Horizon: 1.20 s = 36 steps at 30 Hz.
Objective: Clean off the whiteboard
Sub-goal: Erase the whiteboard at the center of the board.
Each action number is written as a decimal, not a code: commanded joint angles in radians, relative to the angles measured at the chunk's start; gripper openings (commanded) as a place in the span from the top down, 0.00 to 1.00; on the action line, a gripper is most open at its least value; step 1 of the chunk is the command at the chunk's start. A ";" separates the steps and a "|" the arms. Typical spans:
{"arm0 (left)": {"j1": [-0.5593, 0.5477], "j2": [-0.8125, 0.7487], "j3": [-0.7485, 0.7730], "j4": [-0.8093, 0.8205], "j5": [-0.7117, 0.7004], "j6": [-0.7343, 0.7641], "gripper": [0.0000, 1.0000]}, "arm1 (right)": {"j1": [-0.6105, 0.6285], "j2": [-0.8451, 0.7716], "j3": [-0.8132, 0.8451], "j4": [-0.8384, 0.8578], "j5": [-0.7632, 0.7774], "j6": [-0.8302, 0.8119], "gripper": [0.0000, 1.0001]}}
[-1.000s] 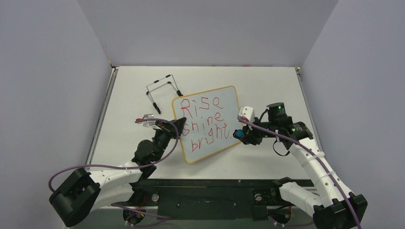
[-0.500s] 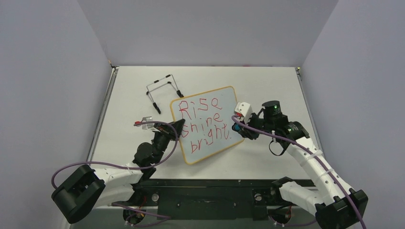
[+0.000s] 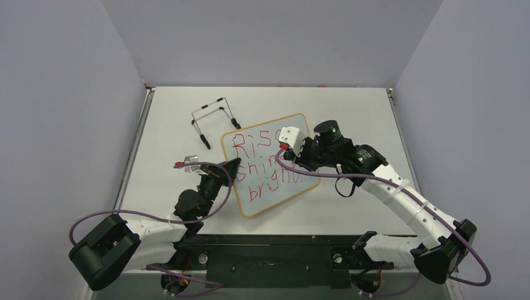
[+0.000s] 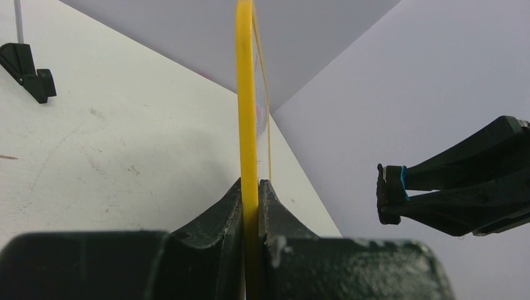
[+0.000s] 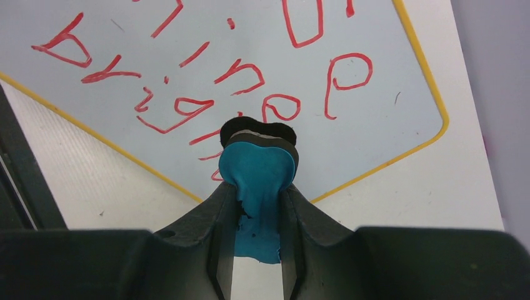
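Note:
The whiteboard (image 3: 265,181), white with a yellow frame and red handwriting, is held up above mid-table. My left gripper (image 3: 232,165) is shut on its left edge. In the left wrist view the frame (image 4: 247,94) runs edge-on between the closed jaws of the left gripper (image 4: 249,186). My right gripper (image 3: 286,157) hangs over the board's upper right part, shut on a blue eraser (image 5: 259,169) whose black felt faces the writing on the whiteboard (image 5: 250,37). The left wrist view shows that eraser (image 4: 390,194) standing off from the board's face.
A thin black wire stand (image 3: 212,119) lies on the table behind the board to the left; one of its feet (image 4: 28,69) shows in the left wrist view. Grey walls close the table on three sides.
My right arm has swung left from beside the board's right edge to over its face, carrying the eraser. The board and left gripper have shifted slightly left.

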 commanded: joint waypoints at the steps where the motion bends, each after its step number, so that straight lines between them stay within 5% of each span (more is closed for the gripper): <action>1: -0.004 -0.002 -0.011 0.029 0.021 0.067 1.00 | 0.009 0.023 0.054 0.019 0.055 0.036 1.00; 13: -0.003 0.019 0.009 0.025 0.036 0.059 1.00 | 0.111 0.103 0.139 0.049 0.239 0.026 1.00; 26: -0.004 -0.018 -0.009 0.006 0.041 0.060 1.00 | 0.255 0.407 0.471 0.042 0.214 0.160 1.00; 36: -0.003 -0.100 -0.031 -0.055 0.058 0.086 1.00 | 0.278 0.521 0.557 0.048 0.198 0.216 1.00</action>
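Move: The eraser is in the right fingers. The "R" at the upper left of the whiteboard lies about 15 cm to their left and 4 cm ahead, slightly lower. The board's centre is some 4 cm left, level fore and aft and about 9 cm below; the left fingertips on its left edge are roughly 14 cm left, 3 cm back and 3 cm below. From the left hand, the "R" is about 5 cm ahead, 2 cm right and 2 cm higher. Still gripping the eraser, the right hand carries it left across the tilted whiteboard towards the "R", about 15 cm with a little forward drift, arching up nearly 4 cm before sinking again near the end. The eraser closes to just off the writing; contact can't be made out. The left fingers keep the board's left edge pinched, almost still. ##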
